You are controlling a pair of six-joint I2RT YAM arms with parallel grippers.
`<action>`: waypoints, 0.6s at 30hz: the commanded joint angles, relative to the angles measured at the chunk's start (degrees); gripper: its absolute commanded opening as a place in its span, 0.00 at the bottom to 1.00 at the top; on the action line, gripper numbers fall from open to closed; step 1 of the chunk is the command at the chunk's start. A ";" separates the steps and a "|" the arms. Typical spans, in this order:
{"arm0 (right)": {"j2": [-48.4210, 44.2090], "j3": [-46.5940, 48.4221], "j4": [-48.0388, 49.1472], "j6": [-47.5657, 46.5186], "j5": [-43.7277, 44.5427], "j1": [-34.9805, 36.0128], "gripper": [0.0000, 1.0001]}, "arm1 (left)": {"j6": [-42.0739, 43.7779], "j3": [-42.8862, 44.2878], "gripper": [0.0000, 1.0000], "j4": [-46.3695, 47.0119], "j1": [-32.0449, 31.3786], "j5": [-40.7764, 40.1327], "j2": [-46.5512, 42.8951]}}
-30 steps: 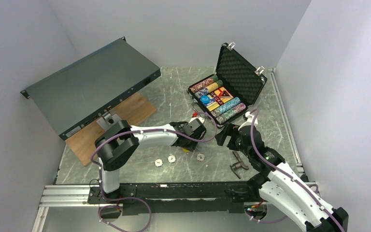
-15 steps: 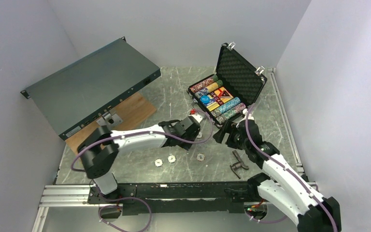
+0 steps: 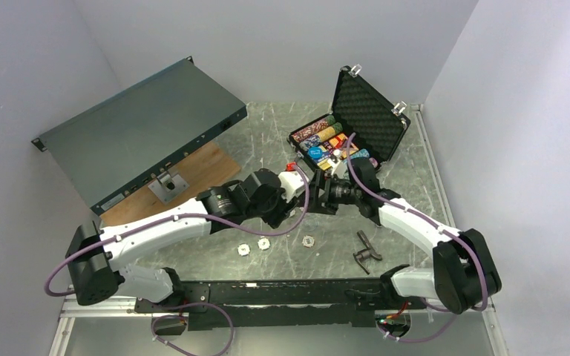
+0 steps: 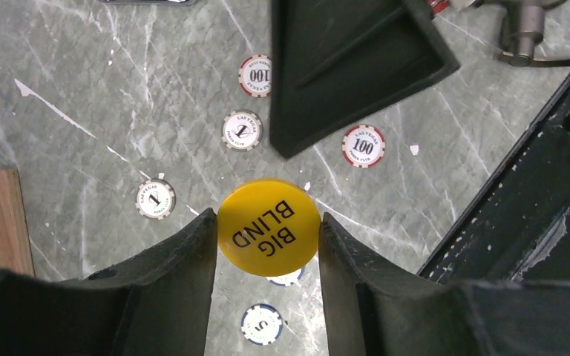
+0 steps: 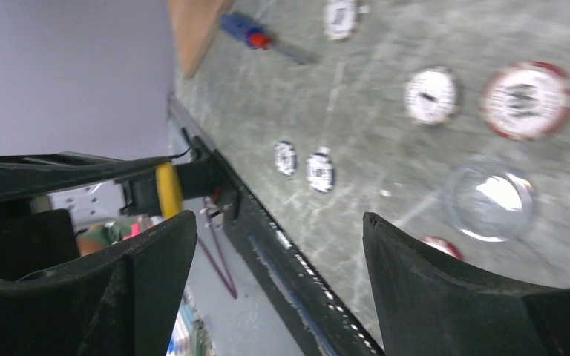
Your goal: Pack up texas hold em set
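Note:
A yellow disc [image 4: 269,227] marked BIG BLIND sits between the fingers of my left gripper [image 4: 267,224], which is shut on it and held above the table. Its edge also shows as the yellow disc [image 5: 168,189] in the right wrist view. My right gripper [image 5: 278,222] is open and empty, facing the left gripper [image 3: 302,196] closely. One right finger [image 4: 341,67] looms just beyond the disc. The black case [image 3: 371,111] stands open at the back right, with rows of coloured chips [image 3: 326,141] inside. Loose chips [image 4: 241,130] lie on the marble below.
A grey metal chassis [image 3: 141,130] leans over a wooden board [image 3: 193,178] at the back left. A dark wrench [image 3: 366,248] lies near the front right. A red-blue screwdriver [image 5: 252,33] lies by the board. A black rail [image 4: 542,193] runs along the near edge.
My left arm has lifted the yellow disc and turned it towards my right gripper. My right arm has swung left to face it, its jaws slightly narrower.

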 commanded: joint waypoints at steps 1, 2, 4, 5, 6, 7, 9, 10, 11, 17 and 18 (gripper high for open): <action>1.54 3.82 11.67 5.58 -5.70 3.99 0.84 | 3.74 -0.12 0.08 -0.31 -0.17 3.97 -1.85; 1.68 4.00 12.28 6.02 -5.26 4.49 0.83 | 3.74 -0.29 0.06 -0.35 -0.17 3.51 -2.07; 2.10 4.13 13.33 6.96 -4.89 5.52 0.77 | 3.74 -0.72 0.05 0.01 -0.23 2.88 -2.61; 2.41 4.19 13.60 7.26 -4.71 6.04 0.75 | 3.74 -0.89 0.05 0.20 -0.22 2.80 -2.89; 2.73 4.25 14.02 7.64 -4.68 6.62 0.71 | 3.76 -0.87 0.05 0.39 -0.26 2.93 -2.94; 3.04 4.16 14.55 7.97 -4.68 7.25 0.68 | 3.75 -0.85 0.05 0.43 -0.31 2.91 -2.91; 3.60 4.03 15.42 8.65 -4.61 8.69 0.62 | 3.74 -0.78 0.05 0.44 -0.32 2.62 -2.59; 3.78 3.83 15.74 8.92 -4.34 9.31 0.59 | 3.74 -0.70 0.05 0.53 -0.35 2.57 -2.33; 3.94 3.47 16.00 9.13 -4.06 9.80 0.56 | 3.74 -0.58 0.05 0.46 -0.33 2.55 -2.03; 4.06 1.83 16.63 9.56 -2.39 12.09 0.46 | 3.74 -0.18 0.04 0.23 -0.33 1.97 -0.75; 4.14 1.66 16.89 9.73 -2.27 12.60 0.44 | 3.74 -0.08 0.04 0.18 -0.33 1.87 -0.56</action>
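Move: The yellow big blind button is pinched at my left fingertips. From my right hand it lies about 8 cm to the left, 3 cm back and 4 cm higher. On the table some 12 cm below my right hand, a clear disc sits almost straight beneath it, and a red 100 chip lies about 7 cm back. The open poker case is roughly 25 cm ahead of my right hand and 8 cm to its right. I bring my right hand about 7 cm left, rising some 3 cm early on and drawing back about as much, turning roughly 10 degrees counter-clockwise, until its fingers straddle the yellow big blind button's faces. On the way those fingers close from wide to about half open, with no pinch yet. My left hand keeps its grip and holds the button out nearly still. ##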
